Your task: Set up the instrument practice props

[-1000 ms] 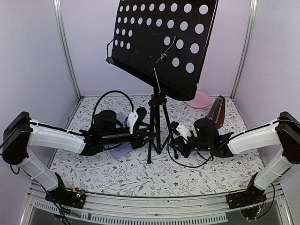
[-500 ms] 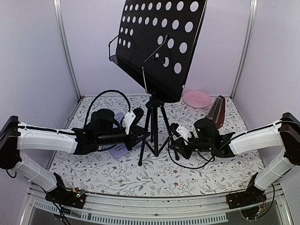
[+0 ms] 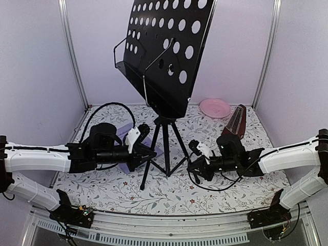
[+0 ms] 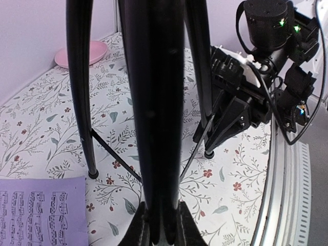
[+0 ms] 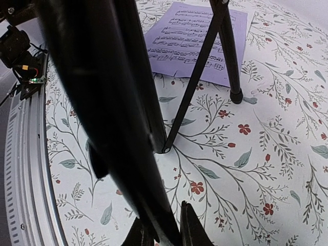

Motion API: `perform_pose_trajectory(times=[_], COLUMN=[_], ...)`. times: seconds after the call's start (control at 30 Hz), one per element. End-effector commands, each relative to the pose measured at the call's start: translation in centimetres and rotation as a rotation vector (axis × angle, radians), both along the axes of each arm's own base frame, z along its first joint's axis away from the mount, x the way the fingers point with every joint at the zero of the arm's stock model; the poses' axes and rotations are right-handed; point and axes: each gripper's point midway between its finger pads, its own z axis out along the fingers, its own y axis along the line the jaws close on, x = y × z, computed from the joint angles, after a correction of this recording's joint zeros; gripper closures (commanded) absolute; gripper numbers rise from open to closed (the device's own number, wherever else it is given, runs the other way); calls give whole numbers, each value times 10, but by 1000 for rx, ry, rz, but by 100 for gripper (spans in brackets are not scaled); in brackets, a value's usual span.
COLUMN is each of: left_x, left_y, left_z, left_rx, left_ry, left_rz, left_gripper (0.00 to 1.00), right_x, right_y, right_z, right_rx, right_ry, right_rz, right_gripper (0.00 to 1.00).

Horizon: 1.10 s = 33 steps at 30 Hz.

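The black music stand stands mid-table, its perforated desk (image 3: 169,46) tilted high over the tripod legs (image 3: 165,148). My left gripper (image 3: 151,152) is shut on the left leg (image 4: 154,102), which fills the space between its jaws (image 4: 160,228). My right gripper (image 3: 191,165) is shut low on the right leg (image 5: 113,102), close to that leg's foot (image 4: 207,154). A sheet-music page (image 3: 123,131) lies flat under my left arm, its staves plain in the wrist views (image 4: 41,210) (image 5: 197,36). The dark red-brown metronome (image 3: 236,121) stands at the back right, apart from both grippers.
A pink round plate (image 3: 215,107) (image 4: 82,51) lies at the back right by the wall. Metal posts (image 3: 72,51) (image 3: 266,51) and walls close the sides. A metal rail (image 3: 169,225) runs along the near edge. Cables loop off both wrists.
My left gripper has shut on the left tripod leg. The stand has shifted left and nearer with both arms, and its desk has swung left.
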Motion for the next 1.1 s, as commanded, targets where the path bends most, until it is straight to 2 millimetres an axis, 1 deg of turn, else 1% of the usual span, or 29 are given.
perform_pose_trajectory(times=[0.0,0.1,0.2,0.27,0.37,0.53,0.7,0.83,0.93,1.07], left_x=[14,12,6,3,-1,-12,-24,-26,-26,-26], left_y=[39,46,53,56,57,55,53,50,49,45], left_z=[-17,-15,-13,-16,-24,-39,-54,-55,-57,-58], left_rx=[103,115,116,120,133,161,163,146,169,180], left_ry=[9,29,43,53,83,130,179,174,173,170], left_rz=[149,172,179,186,186,183,190,187,180,175], left_gripper=[100,100,100,100,100,100,100,100,100,100], right_x=[-12,-20,-33,-40,-49,-55,-71,-70,-72,-69], right_y=[-60,-66,-71,-74,-80,-87,-86,-83,-79,-71], right_z=[-61,-69,-79,-86,-95,-106,-117,-117,-116,-104], right_rx=[-148,-158,-169,-177,-185,-230,-252,-262,-263,-227], right_ry=[336,384,449,486,525,568,607,598,594,566], right_rz=[-295,-314,-326,-342,-366,-413,-421,-422,-400,-369], right_gripper=[100,100,100,100,100,100,100,100,100,92])
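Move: Both hands already pinch legs of the black stand, to draw them towards the table's near edge, some 18 cm straight back and 17 cm below the left hand, about 19 cm straight back and 8 cm below the right. The left leg's foot is about 5 cm back and 5 cm left of the left hand, the sheet music 22 cm ahead and 12 cm left of it; the right leg's foot is about 1 cm back and 2 cm right of the right hand, the centre post's foot 11 cm left and 1 cm back of it. Keeping their pinch on the stand's two near legs, both hands draw them back towards the near edge, the right by about 5.5 cm and sinking some 2 cm late in the pull while its wrist tips about 15 degrees. The left hand drags its leg back about 4 cm, first easing some 2 cm to the left as well and then sinking a little over 1 cm, its wrist hardly turning, and both hands stop together. ##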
